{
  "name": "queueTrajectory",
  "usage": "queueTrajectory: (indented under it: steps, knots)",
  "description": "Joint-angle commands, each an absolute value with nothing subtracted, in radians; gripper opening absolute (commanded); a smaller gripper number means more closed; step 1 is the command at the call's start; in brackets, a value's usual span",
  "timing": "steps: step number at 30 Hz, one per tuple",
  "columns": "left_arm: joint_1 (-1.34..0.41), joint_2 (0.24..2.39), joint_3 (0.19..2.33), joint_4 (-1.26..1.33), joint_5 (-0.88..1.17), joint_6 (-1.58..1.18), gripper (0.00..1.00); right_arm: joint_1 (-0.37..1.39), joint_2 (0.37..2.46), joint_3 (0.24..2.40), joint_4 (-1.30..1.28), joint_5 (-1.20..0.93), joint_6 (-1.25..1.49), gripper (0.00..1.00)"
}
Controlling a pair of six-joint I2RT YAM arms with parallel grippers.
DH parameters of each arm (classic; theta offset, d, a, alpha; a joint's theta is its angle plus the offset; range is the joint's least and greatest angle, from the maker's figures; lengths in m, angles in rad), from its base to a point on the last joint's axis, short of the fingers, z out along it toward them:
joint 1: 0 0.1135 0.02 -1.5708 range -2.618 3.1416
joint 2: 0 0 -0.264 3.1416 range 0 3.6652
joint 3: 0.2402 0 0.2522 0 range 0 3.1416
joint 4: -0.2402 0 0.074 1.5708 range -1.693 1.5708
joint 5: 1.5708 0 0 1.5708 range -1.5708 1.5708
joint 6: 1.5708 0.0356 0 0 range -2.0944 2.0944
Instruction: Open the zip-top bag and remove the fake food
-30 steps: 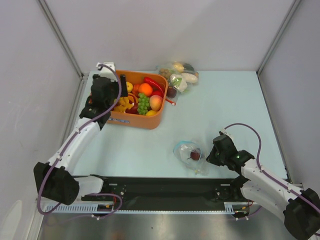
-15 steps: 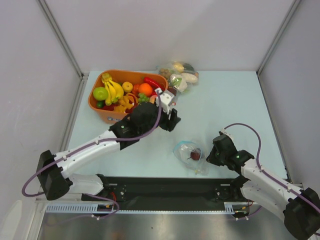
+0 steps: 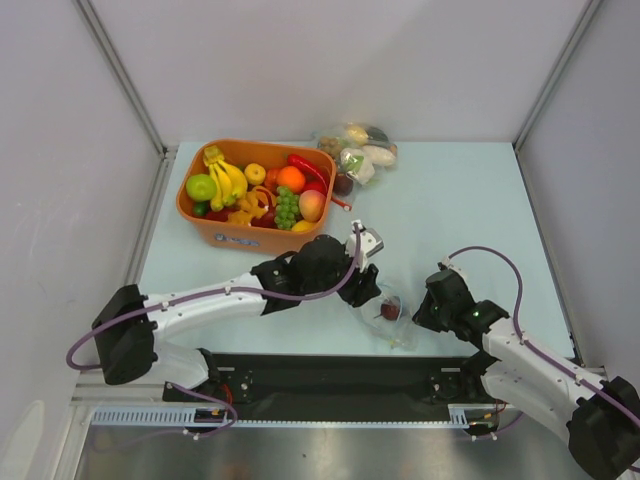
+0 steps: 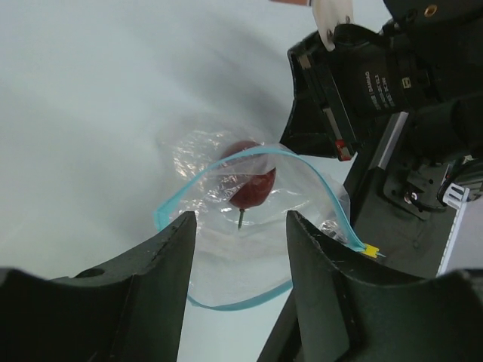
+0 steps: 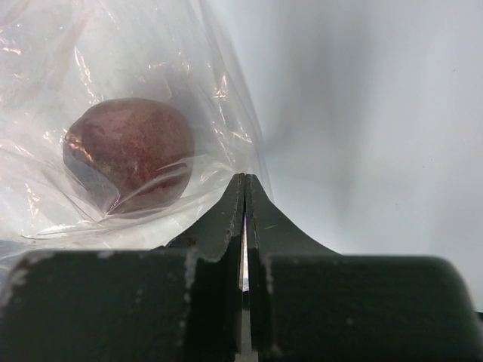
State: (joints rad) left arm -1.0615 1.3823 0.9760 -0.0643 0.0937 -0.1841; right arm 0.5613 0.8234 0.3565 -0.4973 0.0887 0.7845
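The zip-top bag (image 3: pixel 396 331) lies near the table's front edge, its bluish zip strip (image 4: pixel 170 212) gaping open. One piece of fake food, a dark maroon round fruit (image 3: pixel 389 311), sits inside it, stem toward the mouth (image 4: pixel 250 186). My left gripper (image 3: pixel 368 292) hovers open at the bag's mouth (image 4: pixel 240 253), nothing between its fingers. At the bag's right side my right gripper (image 3: pixel 421 312) is shut on the plastic (image 5: pixel 245 185), with the fruit (image 5: pixel 128 154) just left of its tips. A light green fruit (image 3: pixel 200 187) and a red chili (image 3: pixel 304 167) lie in the orange tub.
The orange tub (image 3: pixel 250 240) with bananas, orange, grapes and a peach stands at the back left. A larger clear bag of vegetables (image 3: pixel 358 148) lies behind it to the right. A black strip (image 3: pixel 330 372) runs along the near edge. Walls close in the table.
My left arm swung from over the orange tub across to the bag's mouth, its jaws narrowing. The green fruit now shows in the tub. The right arm has not moved.
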Motion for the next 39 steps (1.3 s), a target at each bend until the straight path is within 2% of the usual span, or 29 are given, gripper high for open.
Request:
queueTrajectory:
  steps: [1, 17, 27, 39]
  knots:
    - [-1.075, 1.399, 0.940, -0.008, 0.141, -0.229, 0.56, 0.561, 0.815, 0.382, -0.495, 0.092, 0.772, 0.00]
    - [-1.111, 1.606, 0.936, 0.094, 0.123, -0.291, 0.58, 0.561, 0.811, 0.390, -0.503, 0.083, 0.769, 0.00]
    - [-1.115, 1.689, 0.930, 0.213, 0.144, -0.333, 0.78, 0.561, 0.822, 0.390, -0.489, 0.074, 0.770, 0.00]
    - [-1.115, 1.787, 0.923, 0.308, 0.153, -0.383, 0.82, 0.564, 0.845, 0.385, -0.442, 0.034, 0.758, 0.00]
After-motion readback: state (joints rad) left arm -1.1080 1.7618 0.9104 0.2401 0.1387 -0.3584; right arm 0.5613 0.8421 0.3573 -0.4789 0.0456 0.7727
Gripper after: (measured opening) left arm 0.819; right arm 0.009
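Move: The dark-red fake beet lies in the open bag, about 8 cm to the left gripper's right, 2 cm ahead and some 14 cm below. The blue-rimmed bag mouth is nearer, about 3 cm right, level in reach and 12 cm down; the right gripper's shut tips stand 13 cm right, 1 cm back and 15 cm below. From the right hand the beet is roughly 6 cm left and 3 cm ahead, at its height. Bring the left gripper down about 13 cm towards the bag mouth, easing back a little at first and then slipping some 4 cm to the right towards the beet, while the fingers tip slightly further down. Open the half-open fingers to nearly wide as you get low, ending with their tips at the blue rim. Keep the right gripper shut and almost still at the bag's far side. ##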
